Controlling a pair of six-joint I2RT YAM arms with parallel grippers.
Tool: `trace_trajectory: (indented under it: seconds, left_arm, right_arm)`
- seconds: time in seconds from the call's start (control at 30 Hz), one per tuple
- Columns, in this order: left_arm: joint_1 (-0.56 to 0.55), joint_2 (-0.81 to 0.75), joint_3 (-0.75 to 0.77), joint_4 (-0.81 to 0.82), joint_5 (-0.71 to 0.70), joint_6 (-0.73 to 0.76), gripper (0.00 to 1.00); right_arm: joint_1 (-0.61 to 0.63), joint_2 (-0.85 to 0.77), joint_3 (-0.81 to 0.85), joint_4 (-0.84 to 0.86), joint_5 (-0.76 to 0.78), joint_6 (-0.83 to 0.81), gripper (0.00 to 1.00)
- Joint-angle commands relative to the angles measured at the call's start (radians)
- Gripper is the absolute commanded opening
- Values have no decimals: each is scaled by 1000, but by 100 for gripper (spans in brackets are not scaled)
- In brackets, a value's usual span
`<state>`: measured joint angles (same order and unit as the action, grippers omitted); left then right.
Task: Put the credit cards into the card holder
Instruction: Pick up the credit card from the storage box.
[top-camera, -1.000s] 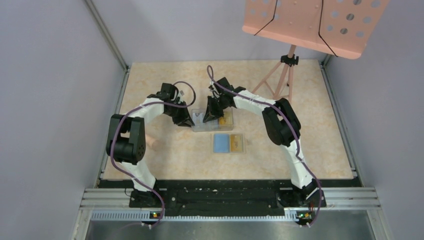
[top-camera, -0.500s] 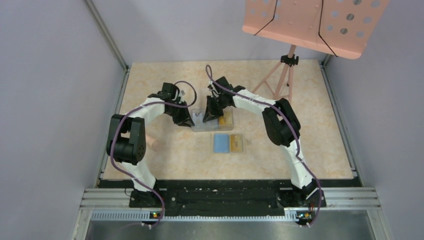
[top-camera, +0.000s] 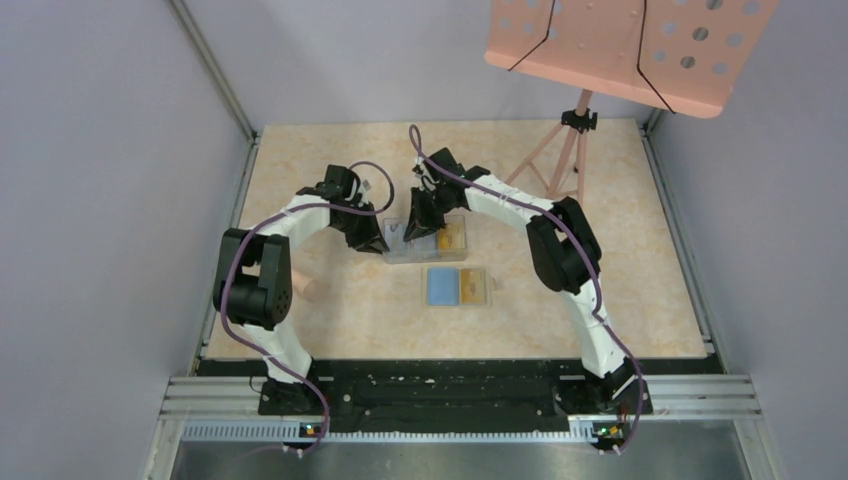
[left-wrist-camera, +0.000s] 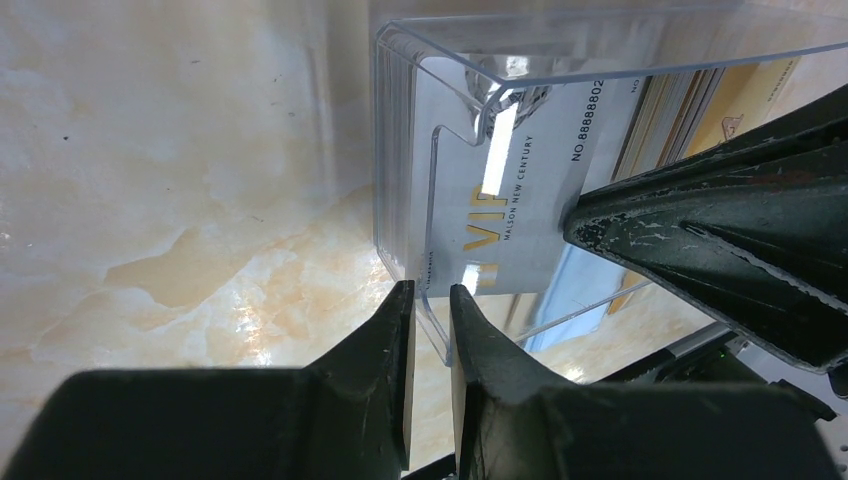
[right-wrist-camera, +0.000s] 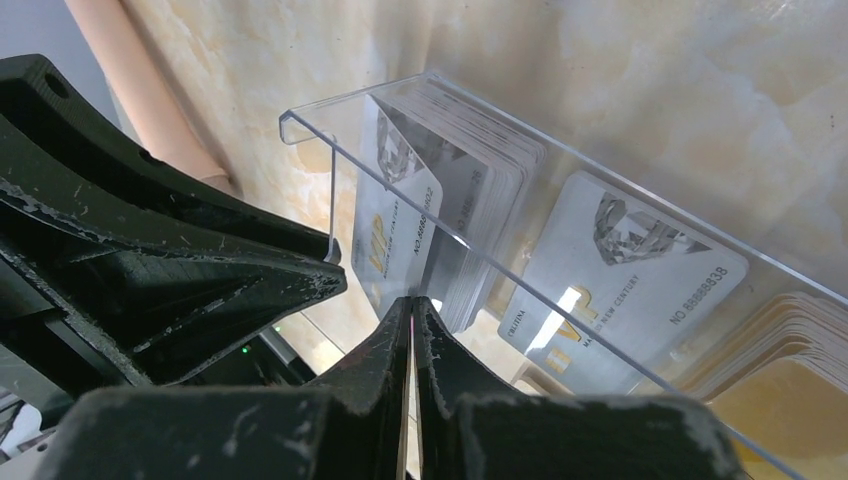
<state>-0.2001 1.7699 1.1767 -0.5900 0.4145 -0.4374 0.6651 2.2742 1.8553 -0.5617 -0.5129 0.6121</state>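
The card holder (top-camera: 456, 287) lies open on the table, light blue inside, with a yellow-orange card (top-camera: 472, 285) on its right half. Behind it stands a clear plastic box (top-camera: 425, 243) of credit cards. My right gripper (top-camera: 418, 232) (right-wrist-camera: 412, 302) is in the box's left compartment, shut on the lower edge of a white credit card (right-wrist-camera: 395, 225) that leans away from its stack (right-wrist-camera: 490, 200). My left gripper (top-camera: 381, 244) (left-wrist-camera: 431, 300) pinches the box's left wall (left-wrist-camera: 400, 150) between narrow jaws. Another white card (right-wrist-camera: 640, 270) and yellow-orange cards (right-wrist-camera: 790, 390) fill the other compartments.
A pink perforated music stand (top-camera: 630, 45) on a tripod (top-camera: 560, 150) stands at the back right. A small peach object (top-camera: 314, 290) lies beside the left arm's elbow. Grey walls close the table on three sides.
My right gripper has risen slightly with the white card. The left gripper, box and card holder have not moved.
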Motion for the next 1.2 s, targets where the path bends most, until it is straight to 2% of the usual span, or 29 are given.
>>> trace_trajectory:
  seconds: [0.0,0.13,0.37,0.93,1.17]
  left_arm:
    - [-30,3,1,-37,21,31,12]
    - [-30,8,4,-39,23,32,12]
    - [-31,16,11,-45,23,37,12]
    - [-32,19,9,-59,12,45,12]
    - [-33,25,13,-62,12,48,12]
  right_arm:
    - [35,-61,45,65,-42,10,5]
    - [34,-65,36,88,-53,21,9]
    - [35,-75,-4,143,-69,47,23]
    - [35,-68,-55,198,-93,75,27]
    - [35,-96,-66,175,-43,48,45]
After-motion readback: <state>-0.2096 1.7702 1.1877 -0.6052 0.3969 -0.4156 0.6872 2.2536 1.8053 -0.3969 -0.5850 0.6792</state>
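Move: The right hand, fingers shut, has its tips at the right edge of the top white credit card in the storage box's left compartment; the card's middle is about 3 cm to its left, 2 cm ahead and 1 cm lower. The middle white cards lie roughly 3 cm right and 1 cm ahead, the gold cards 8 cm right and 1 cm ahead, all some 2 cm lower. From the left hand, on the box's left end wall, the card is 3 cm ahead, 3 cm right and 1 cm lower. The right hand goes left and up together, about 2.5 cm left and 2 cm up, levering the card's right edge up towards the box's left end wall while the wrist rolls slightly, its left side rising some 8 degrees. Its fingers open as it goes, first a little and then further to not quite half, one coming behind the raised card and the other in front, while the left hand stays put and keeps its pinch on the left end wall. ##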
